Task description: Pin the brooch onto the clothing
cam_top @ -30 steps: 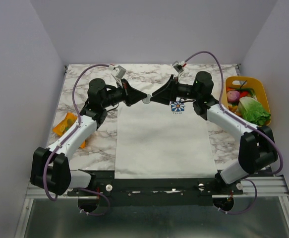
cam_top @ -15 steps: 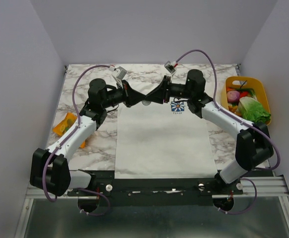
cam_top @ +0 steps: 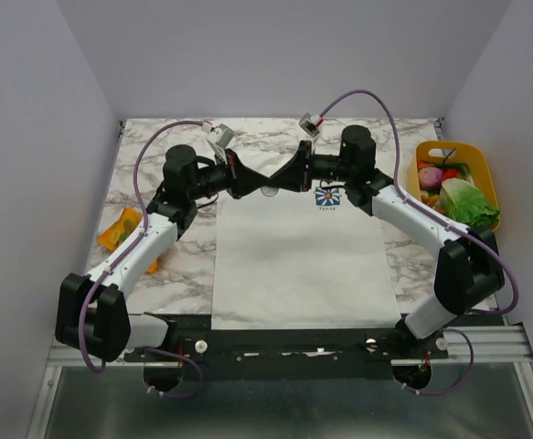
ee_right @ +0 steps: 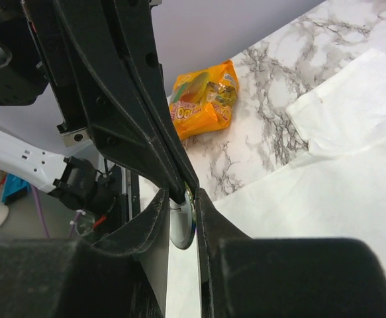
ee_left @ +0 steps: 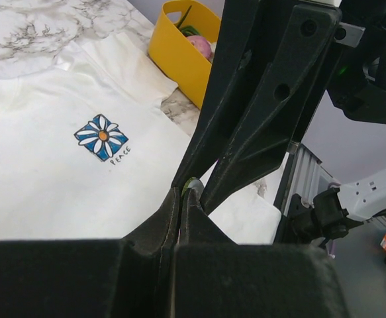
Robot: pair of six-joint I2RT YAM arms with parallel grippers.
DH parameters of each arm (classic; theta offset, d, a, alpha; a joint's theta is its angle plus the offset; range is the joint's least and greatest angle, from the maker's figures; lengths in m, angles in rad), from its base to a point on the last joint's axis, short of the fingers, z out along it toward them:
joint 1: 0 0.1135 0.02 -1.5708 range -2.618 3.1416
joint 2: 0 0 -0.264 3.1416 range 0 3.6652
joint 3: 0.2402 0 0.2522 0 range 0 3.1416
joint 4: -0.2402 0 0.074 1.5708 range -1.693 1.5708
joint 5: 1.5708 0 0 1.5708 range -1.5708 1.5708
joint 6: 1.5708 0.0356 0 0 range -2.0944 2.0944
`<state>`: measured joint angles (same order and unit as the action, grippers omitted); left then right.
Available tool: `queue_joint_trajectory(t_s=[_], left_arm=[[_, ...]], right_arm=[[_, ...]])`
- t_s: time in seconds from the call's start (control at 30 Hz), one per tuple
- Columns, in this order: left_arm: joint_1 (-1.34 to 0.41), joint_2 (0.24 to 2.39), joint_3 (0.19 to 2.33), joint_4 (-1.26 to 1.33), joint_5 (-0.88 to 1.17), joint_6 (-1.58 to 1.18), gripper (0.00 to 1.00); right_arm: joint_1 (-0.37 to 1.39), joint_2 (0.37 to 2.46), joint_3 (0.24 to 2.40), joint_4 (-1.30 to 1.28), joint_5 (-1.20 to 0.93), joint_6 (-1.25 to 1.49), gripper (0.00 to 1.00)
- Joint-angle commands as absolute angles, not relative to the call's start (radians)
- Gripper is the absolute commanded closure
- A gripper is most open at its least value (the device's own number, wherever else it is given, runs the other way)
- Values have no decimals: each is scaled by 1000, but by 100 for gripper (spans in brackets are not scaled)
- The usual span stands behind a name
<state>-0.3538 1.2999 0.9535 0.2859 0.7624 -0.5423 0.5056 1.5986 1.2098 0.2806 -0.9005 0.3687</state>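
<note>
The white T-shirt (cam_top: 293, 265) lies flat on the marble table, its blue flower print (cam_top: 327, 197) on the chest. Both grippers meet tip to tip above the chest. My left gripper (cam_top: 264, 180) is shut on the brooch (ee_left: 191, 180), of which only a green sliver shows at the fingertips. In the right wrist view the brooch (ee_right: 183, 228) hangs as a small disc with a silvery back between my right gripper's (ee_right: 181, 199) narrowed jaws. One right finger lies against the disc. A slim gap shows on the other side.
A yellow basket (cam_top: 485, 160) of toy vegetables stands at the right table edge. An orange snack packet (cam_top: 120, 229) lies on the marble at the left. The left arm's fingers (ee_right: 133, 99) reach in between the right jaws.
My right gripper has slid left onto the left gripper's tips and its jaws have narrowed around the brooch. The left arm has held still.
</note>
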Motion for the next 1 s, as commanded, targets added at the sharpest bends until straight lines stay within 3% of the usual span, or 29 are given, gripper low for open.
queue_joint_trajectory(t_s=[0.0, 0.1, 0.13, 0.17, 0.27, 0.53, 0.77, 0.97], left_arm=[[-360, 1289, 1003, 310, 736, -557, 100], [-360, 1293, 1006, 310, 729, -558, 100], [-360, 1293, 1005, 313, 724, -560, 100], [-360, 1292, 1005, 313, 723, -561, 100], [-360, 1293, 1005, 325, 722, -569, 100], [-360, 1298, 997, 328, 729, -568, 100], [-360, 1287, 989, 279, 707, -528, 100], [-361, 1275, 983, 270, 715, -517, 100]], right_arm=[[534, 1588, 1204, 181, -836, 262, 99], [534, 1586, 1200, 175, -836, 247, 98], [534, 1588, 1200, 175, -838, 250, 88], [534, 1589, 1200, 175, -841, 255, 58], [534, 1598, 1201, 189, -847, 278, 46], [534, 1615, 1195, 233, -857, 327, 46], [532, 1595, 1178, 321, -890, 399, 33], [509, 1572, 1160, 445, -923, 508, 33]])
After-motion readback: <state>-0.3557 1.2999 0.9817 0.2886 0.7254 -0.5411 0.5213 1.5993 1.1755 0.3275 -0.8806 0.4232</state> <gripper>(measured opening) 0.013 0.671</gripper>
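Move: The left fingertips hold the brooch, and the right fingers are closed in on it too. Its middle hangs about 1 cm back, 1 cm left and 1 cm below the right hand, and about 1 cm back, 1 cm right and 1 cm below the left hand. The left fingertips sit some 2 cm left of the right hand, about level fore and aft. The shirt's flower print lies roughly 10 cm ahead of the right hand, 14 cm to its right and 25 cm below. Downward by about 1.5 cm goes the right hand, its fingers spreading from a quarter to about two thirds open and letting go of the brooch; near the end it climbs back about 1 cm, still open. Meanwhile the left hand, fingers shut on the brooch throughout, dips slightly, lifts some 2 cm, then settles a little and edges 1 cm forward. ##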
